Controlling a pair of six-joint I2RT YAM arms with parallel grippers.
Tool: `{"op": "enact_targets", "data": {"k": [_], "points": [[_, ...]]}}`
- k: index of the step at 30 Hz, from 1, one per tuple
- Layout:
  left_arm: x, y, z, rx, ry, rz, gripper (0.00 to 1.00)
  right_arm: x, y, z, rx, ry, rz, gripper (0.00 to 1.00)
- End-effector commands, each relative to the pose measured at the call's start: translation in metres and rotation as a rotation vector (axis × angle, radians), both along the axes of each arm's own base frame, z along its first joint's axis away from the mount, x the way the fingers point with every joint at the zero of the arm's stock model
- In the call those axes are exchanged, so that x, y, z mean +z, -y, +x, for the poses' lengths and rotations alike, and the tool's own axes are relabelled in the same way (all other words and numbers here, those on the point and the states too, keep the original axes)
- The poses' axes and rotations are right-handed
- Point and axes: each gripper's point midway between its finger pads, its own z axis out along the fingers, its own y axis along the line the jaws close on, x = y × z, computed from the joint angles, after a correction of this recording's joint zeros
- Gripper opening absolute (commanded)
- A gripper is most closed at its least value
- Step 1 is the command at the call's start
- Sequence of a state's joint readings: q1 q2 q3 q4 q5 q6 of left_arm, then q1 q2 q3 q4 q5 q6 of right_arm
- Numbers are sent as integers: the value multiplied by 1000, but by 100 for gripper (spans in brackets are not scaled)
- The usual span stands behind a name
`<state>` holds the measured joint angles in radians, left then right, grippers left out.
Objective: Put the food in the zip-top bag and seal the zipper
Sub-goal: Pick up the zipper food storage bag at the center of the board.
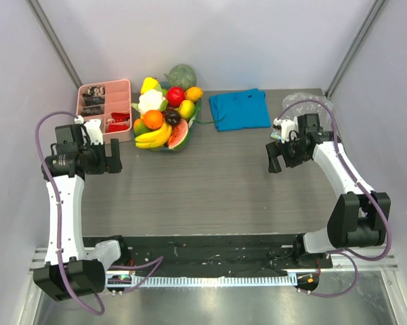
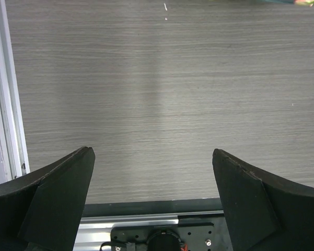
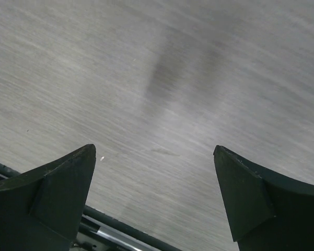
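Note:
The food is heaped at the back left of the table: a yellow banana bunch [image 1: 154,138], an orange [image 1: 152,119], a red apple [image 1: 175,95], a dark plum [image 1: 172,116] and a lemon [image 1: 187,108]. The clear zip-top bag [image 1: 307,103] lies crumpled at the back right, partly behind the right arm; I cannot make out its zipper. My left gripper [image 1: 113,162] [image 2: 152,151] hovers open over bare table, left of the pile. On the right, below the bag, my right gripper [image 1: 277,161] [image 3: 154,147] is open too. Neither holds anything.
A white cauliflower [image 1: 150,101], a watermelon slice [image 1: 180,135] and a green melon [image 1: 182,76] share the pile. A pink compartment tray [image 1: 105,107] stands at the back left. A folded blue cloth [image 1: 239,109] lies at the back centre. White walls enclose the table.

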<state>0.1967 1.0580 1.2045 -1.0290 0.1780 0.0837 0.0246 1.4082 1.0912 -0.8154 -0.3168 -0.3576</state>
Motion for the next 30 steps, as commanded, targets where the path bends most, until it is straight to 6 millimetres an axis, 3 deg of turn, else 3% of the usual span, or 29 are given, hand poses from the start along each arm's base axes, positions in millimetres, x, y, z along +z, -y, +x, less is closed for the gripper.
{"op": "enact_targets", "data": {"k": [1, 3, 5, 6, 9, 12, 14, 15, 16, 19, 22, 30], "points": [[31, -3, 25, 9, 108, 9, 100, 27, 8, 44, 3, 123, -55, 100], [33, -7, 29, 30, 110, 13, 100, 24, 9, 51, 10, 112, -68, 100], [39, -13, 37, 71, 117, 20, 100, 33, 12, 64, 13, 138, -80, 100], [41, -14, 39, 83, 121, 20, 100, 28, 16, 69, 4, 120, -79, 100], [51, -21, 50, 162, 130, 7, 100, 39, 31, 88, -32, 128, -64, 100], [62, -32, 59, 233, 154, 23, 100, 45, 60, 114, -67, 156, -94, 100], [67, -32, 61, 227, 182, 25, 100, 43, 84, 133, -77, 162, -144, 100], [72, -30, 65, 207, 213, 25, 100, 51, 96, 145, -88, 186, -180, 100], [75, -21, 66, 146, 232, 2, 100, 38, 108, 149, -93, 153, -199, 100], [91, 1, 66, 19, 322, -42, 100, 32, 130, 164, -53, 156, -295, 100], [102, 16, 65, -52, 379, -78, 100, 0, 147, 174, 24, 100, -391, 100], [94, 24, 69, -133, 358, -77, 100, -36, 178, 188, 218, 30, -583, 98]]}}
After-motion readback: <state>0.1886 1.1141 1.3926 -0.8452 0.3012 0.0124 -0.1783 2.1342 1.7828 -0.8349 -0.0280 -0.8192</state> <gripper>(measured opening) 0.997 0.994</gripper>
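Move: The zipper bag lies flat ahead of the right hand, its middle about 26 cm forward, 12 cm to the right and 11 cm below, with the blue zipper edge nearer. From that hand the blue cloth is roughly 29 cm ahead and 15 cm left, the fruit basket some 27 cm ahead and 43 cm left. From the left hand the bag is about 30 cm ahead, 68 cm right and 21 cm below. Forward first, then swinging out to the right, the right hand sweeps about 17 cm ahead and 16 cm across, rising slightly before sinking over the zipper edge while its left side rolls down some 25 degrees; fingers stay open, no touch visible. The left hand, also open, rises 9 cm and goes 6 cm forward towards the fruit basket, tipping up. ##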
